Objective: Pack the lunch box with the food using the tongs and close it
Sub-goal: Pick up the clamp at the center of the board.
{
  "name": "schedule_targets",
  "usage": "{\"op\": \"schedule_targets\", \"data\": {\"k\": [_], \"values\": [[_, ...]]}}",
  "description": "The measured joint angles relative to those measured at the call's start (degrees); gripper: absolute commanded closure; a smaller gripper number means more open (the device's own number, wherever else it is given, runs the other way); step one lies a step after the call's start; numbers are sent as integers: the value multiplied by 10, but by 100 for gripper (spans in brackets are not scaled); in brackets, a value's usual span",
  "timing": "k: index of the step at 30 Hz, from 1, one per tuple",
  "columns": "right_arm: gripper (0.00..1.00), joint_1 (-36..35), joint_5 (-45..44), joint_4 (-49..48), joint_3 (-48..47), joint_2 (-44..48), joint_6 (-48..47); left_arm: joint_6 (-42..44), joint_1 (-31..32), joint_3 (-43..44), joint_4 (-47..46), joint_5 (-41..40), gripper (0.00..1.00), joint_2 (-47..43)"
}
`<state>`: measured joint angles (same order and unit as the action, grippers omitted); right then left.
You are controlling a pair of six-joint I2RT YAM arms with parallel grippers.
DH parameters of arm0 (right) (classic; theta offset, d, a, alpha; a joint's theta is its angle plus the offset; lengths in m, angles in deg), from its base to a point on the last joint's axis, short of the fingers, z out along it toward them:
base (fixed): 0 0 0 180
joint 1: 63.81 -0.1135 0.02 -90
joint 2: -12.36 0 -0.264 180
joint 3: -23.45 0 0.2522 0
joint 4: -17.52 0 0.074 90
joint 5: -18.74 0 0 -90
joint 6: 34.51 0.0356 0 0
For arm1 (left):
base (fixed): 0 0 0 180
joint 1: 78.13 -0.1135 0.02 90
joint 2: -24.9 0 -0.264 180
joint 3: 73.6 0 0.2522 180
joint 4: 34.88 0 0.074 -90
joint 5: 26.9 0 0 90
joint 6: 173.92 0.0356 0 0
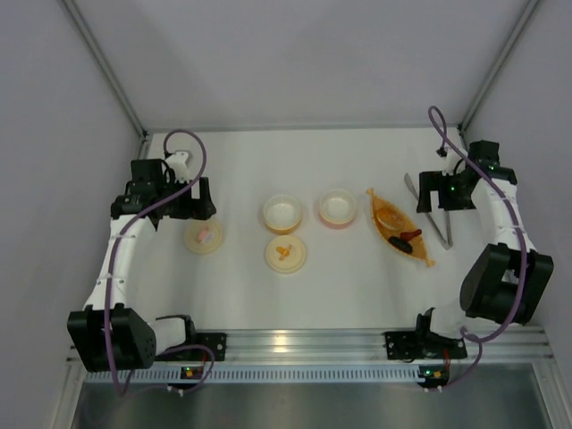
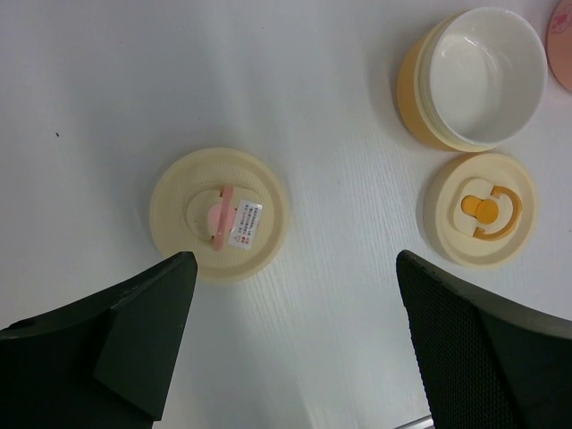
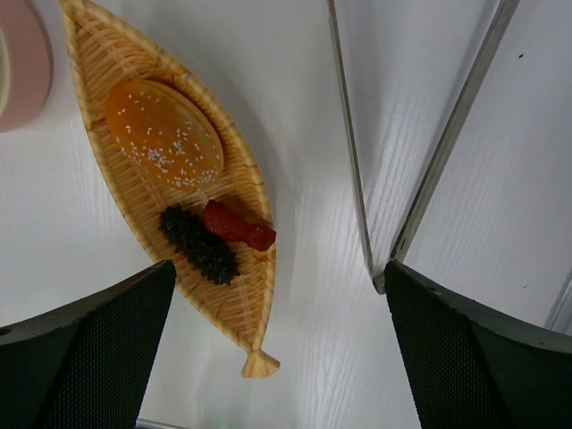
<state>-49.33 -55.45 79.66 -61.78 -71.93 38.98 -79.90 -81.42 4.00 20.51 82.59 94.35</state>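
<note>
The lunch box stands open as an orange bowl point(image 1: 282, 213) point(image 2: 474, 76) and a pink bowl point(image 1: 338, 207), both empty. Their cream lids lie on the table, one with a pink tab point(image 1: 204, 237) point(image 2: 219, 214) and one with an orange tab point(image 1: 286, 253) point(image 2: 483, 210). The food sits in a woven boat tray point(image 1: 399, 228) point(image 3: 134, 192): a seeded bun point(image 3: 164, 134), a dark piece point(image 3: 198, 243) and a red bit point(image 3: 237, 225). The tongs point(image 1: 441, 231) point(image 3: 350, 134) lie right of the tray. My left gripper point(image 1: 204, 204) point(image 2: 295, 268) hovers open by the pink-tab lid. My right gripper point(image 1: 435, 198) point(image 3: 279, 273) hangs open over the tongs and tray end.
White walls enclose the table at the back and both sides. A metal rail point(image 1: 295, 344) with the arm bases runs along the near edge.
</note>
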Motion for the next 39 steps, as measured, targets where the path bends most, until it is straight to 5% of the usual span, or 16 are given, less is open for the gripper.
{"op": "schedule_targets", "data": {"k": [16,39], "values": [[1,0,-77,45,-67,-129,-15,7,0,22,-5,11,2,42],[7,1,-97,-13,-86,-249,-10,20,0,39,-18,5,2,77]]}}
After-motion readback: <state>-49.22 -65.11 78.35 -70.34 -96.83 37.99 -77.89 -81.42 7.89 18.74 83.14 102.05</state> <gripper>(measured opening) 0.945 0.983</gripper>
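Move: The clamp lies open like a V, its joint towards the base. Its middle is about 5 cm ahead of the right gripper, 4 cm to its right and roughly 12 cm below. The food basket is some 7 cm to the right gripper's left and 2 cm ahead; the pink bowl is about 25 cm left and 6 cm ahead. From the left gripper, the clamp is about 61 cm right and 7 cm ahead. Lower the right gripper about 10 cm towards the clamp, easing some 4 cm to the right away from the basket as you sink, then also slightly forward. Tip the fingers about 17 degrees steeper and keep them wide open, finishing close over the V between its two arms. Let the empty left gripper drift about 3 cm forward above its lid. ##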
